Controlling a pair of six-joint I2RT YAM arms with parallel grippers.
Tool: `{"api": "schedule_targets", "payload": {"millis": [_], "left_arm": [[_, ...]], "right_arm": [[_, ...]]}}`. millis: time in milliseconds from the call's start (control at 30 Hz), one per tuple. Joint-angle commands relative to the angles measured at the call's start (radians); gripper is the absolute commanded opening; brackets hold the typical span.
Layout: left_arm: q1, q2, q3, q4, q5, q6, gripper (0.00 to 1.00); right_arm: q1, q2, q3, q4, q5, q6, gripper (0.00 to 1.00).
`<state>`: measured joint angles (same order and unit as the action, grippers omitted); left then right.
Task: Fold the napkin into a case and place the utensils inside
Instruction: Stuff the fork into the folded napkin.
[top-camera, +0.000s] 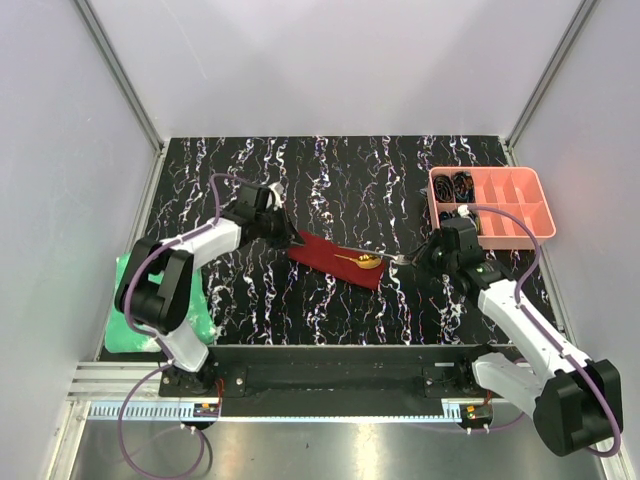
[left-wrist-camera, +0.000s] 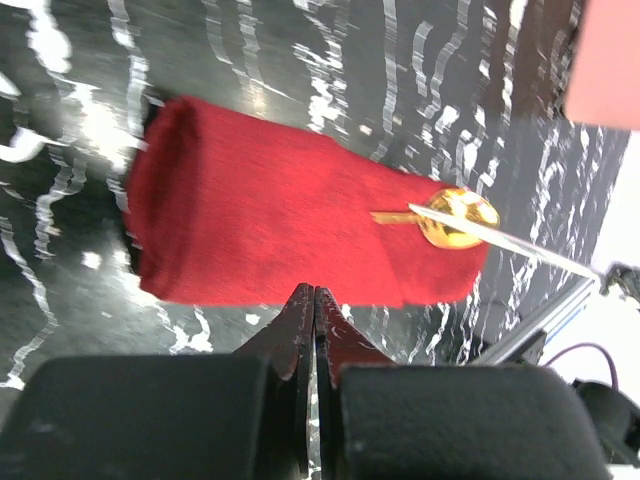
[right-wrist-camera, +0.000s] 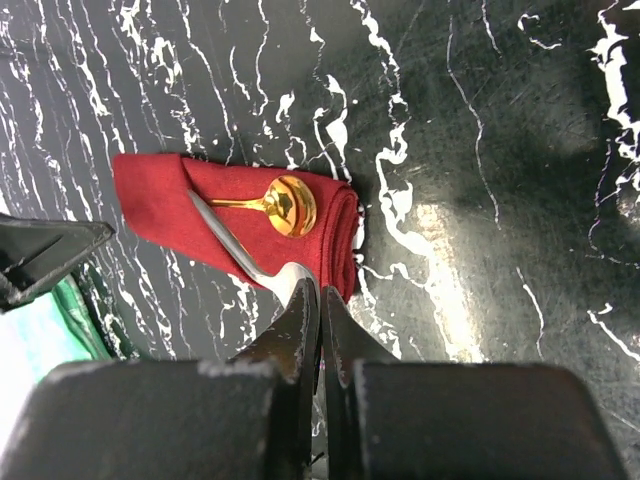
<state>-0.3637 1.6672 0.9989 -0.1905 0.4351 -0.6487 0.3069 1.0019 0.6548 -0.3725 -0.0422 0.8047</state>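
The dark red napkin (top-camera: 325, 257) lies mid-table, folded into a narrow layered case (left-wrist-camera: 270, 220). A gold spoon (top-camera: 368, 262) rests at its right end, bowl showing (right-wrist-camera: 290, 205) and its thin handle lying on the cloth. My right gripper (right-wrist-camera: 320, 285) is shut on the broad end of a silver-looking utensil (right-wrist-camera: 230, 245), whose slim handle slants over the case. My left gripper (left-wrist-camera: 315, 292) is shut, its tips at the cloth's edge near the left end (top-camera: 283, 232). I cannot tell whether any cloth is pinched.
A pink compartment tray (top-camera: 545, 205) with dark coiled items stands at the back right, close behind the right arm. A bright green crinkled sheet (top-camera: 125, 330) lies at the left table edge beside the left arm's base. Grey walls enclose the black marbled table.
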Motion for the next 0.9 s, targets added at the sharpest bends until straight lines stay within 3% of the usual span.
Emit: {"api": "schedule_targets", "payload": {"millis": [0,533,867], "left_arm": [[0.042,0.046,0.027,0.075,0.028,-0.025,0.0],[0.052,0.137,0.014,0.076,-0.048,-0.003,0.0],[0.052,0.138,-0.023,0.097,-0.041,-0.02,0.0]], "right_arm": [[-0.009,0.003,-0.032,0.093,-0.017,-0.032,0.0],[-0.019,0.056,-0.162,0.314,-0.183,0.016,0.0],[-0.019,0.202,-0.218,0.547,-0.271,0.12,0.0]]}}
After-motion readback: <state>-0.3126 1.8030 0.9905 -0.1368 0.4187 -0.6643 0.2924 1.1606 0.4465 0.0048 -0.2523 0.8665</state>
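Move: My right hand holds the fork by its head. The pocket mouth of the napkin is about 15 cm to this hand's left, 2 cm ahead and 9 cm below, with the gold spoon's bowl about 7 cm left, 2 cm ahead and equally low. My closed left hand has the napkin's left end some 3 cm to its left, 2 cm ahead and 5 cm below; from it the spoon bowl is about 14 cm right and 2 cm back. I lower the gripped fork about 5.5 cm with my right hand, easing left as I go, some 3 cm, to bring its handle tip down beside the spoon to the pocket mouth; my wrist rolls about 10 degrees, left side rising. My left hand, fingers shut, sinks about 5 cm and slightly left onto the napkin's near left corner, then stays, seeming to press there. ##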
